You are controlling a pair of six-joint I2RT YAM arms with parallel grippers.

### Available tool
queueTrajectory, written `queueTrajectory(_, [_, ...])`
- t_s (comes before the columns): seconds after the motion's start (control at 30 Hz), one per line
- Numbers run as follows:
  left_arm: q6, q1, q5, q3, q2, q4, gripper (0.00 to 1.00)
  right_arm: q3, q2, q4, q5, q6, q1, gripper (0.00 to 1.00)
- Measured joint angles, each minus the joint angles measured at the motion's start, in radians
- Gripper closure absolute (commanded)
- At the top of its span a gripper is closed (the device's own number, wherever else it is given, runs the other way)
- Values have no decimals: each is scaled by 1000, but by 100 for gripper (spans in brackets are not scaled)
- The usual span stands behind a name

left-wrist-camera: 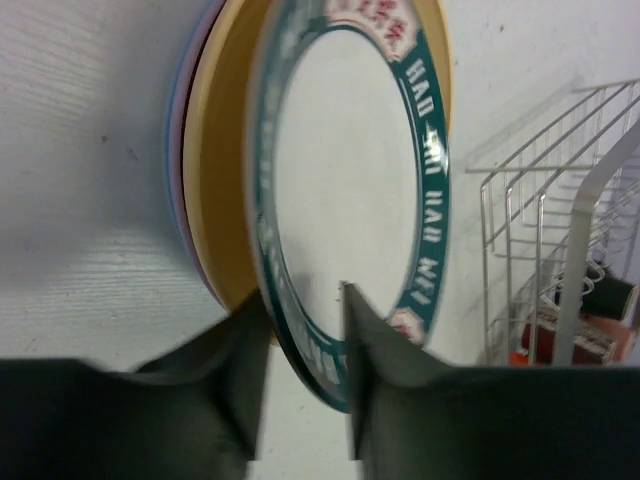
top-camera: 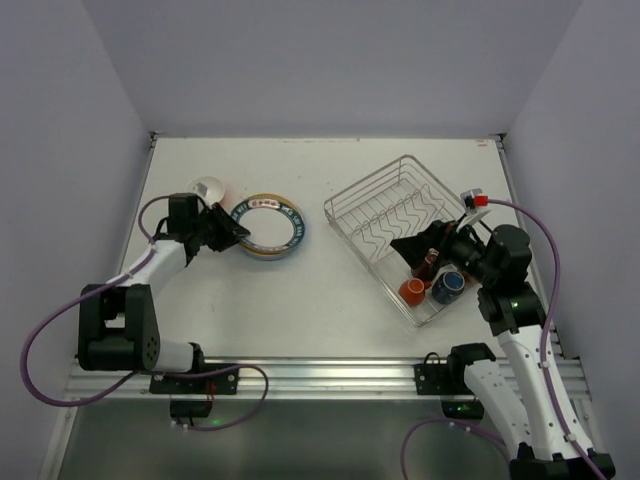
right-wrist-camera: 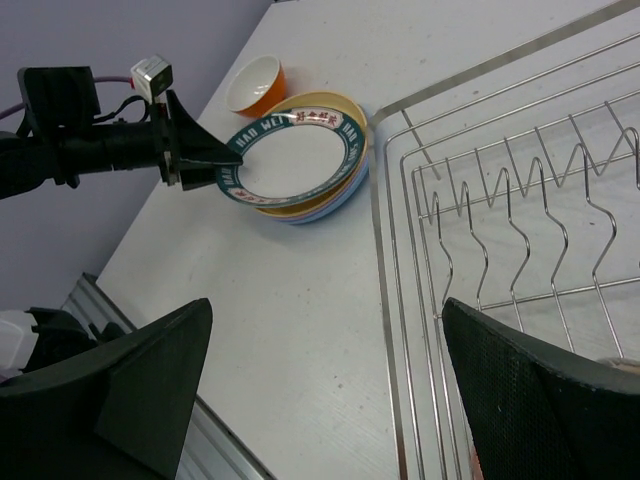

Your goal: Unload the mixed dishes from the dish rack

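A white plate with a dark teal patterned rim lies tilted on a stack of tan, lavender and blue plates, left of the dish rack. My left gripper straddles that plate's near rim, its fingers parted. An orange bowl with a white inside stands behind the stack. My right gripper hovers wide open and empty over the rack. An orange mug and a blue mug sit in the rack's near end.
The rack lies at an angle on the right half of the white table, its zigzag slots bare. A reddish-brown mug shows just under my right wrist. Purple walls close in on three sides.
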Motion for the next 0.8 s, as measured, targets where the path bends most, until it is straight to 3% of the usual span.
queueTrajectory(0.07, [2,-22,-22,3,0,-13,29,0,0,-1,-2,-6,0,1])
queueTrajectory(0.2, [1,-68,-97,51,-16,-54,16,0,0,-3,-11,-11,0,1])
queueTrajectory(0.6, [53,-86,-247,108,-48,-155,10,0,17,-16,-16,-26,0,1])
queueTrajectory(0.7, [75,-93,-285,132,-48,-178,0,1,28,-28,-3,-32,0,1])
queueTrajectory(0.8, [98,-109,-323,166,-46,-207,0,2,34,-43,14,-35,0,1])
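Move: The left hand holds a green-rimmed plate by its left rim, tilted above the stack of plates, whose middle is about 7 cm to the hand's right, 2 cm ahead and 5 cm below. The orange bowl stands some 10 cm ahead and 9 cm left, about 6 cm lower; the dish rack's middle is about 36 cm right, roughly level in reach and 5 cm lower. From the waiting right hand, the stack is about 14 cm ahead, 31 cm left and 22 cm below. The left fingers, already starting to part, open wide at the green-rimmed plate's left rim and let go of it over the stack, the hand edging about 1 cm right as they spread. The hand then backs off the rim, rising some 3 cm while drifting a little forward and back to the left, and rolls about 15 degrees so its left side lifts; meanwhile the empty, open right hand sinks 1.5 cm over the rack near the end. ##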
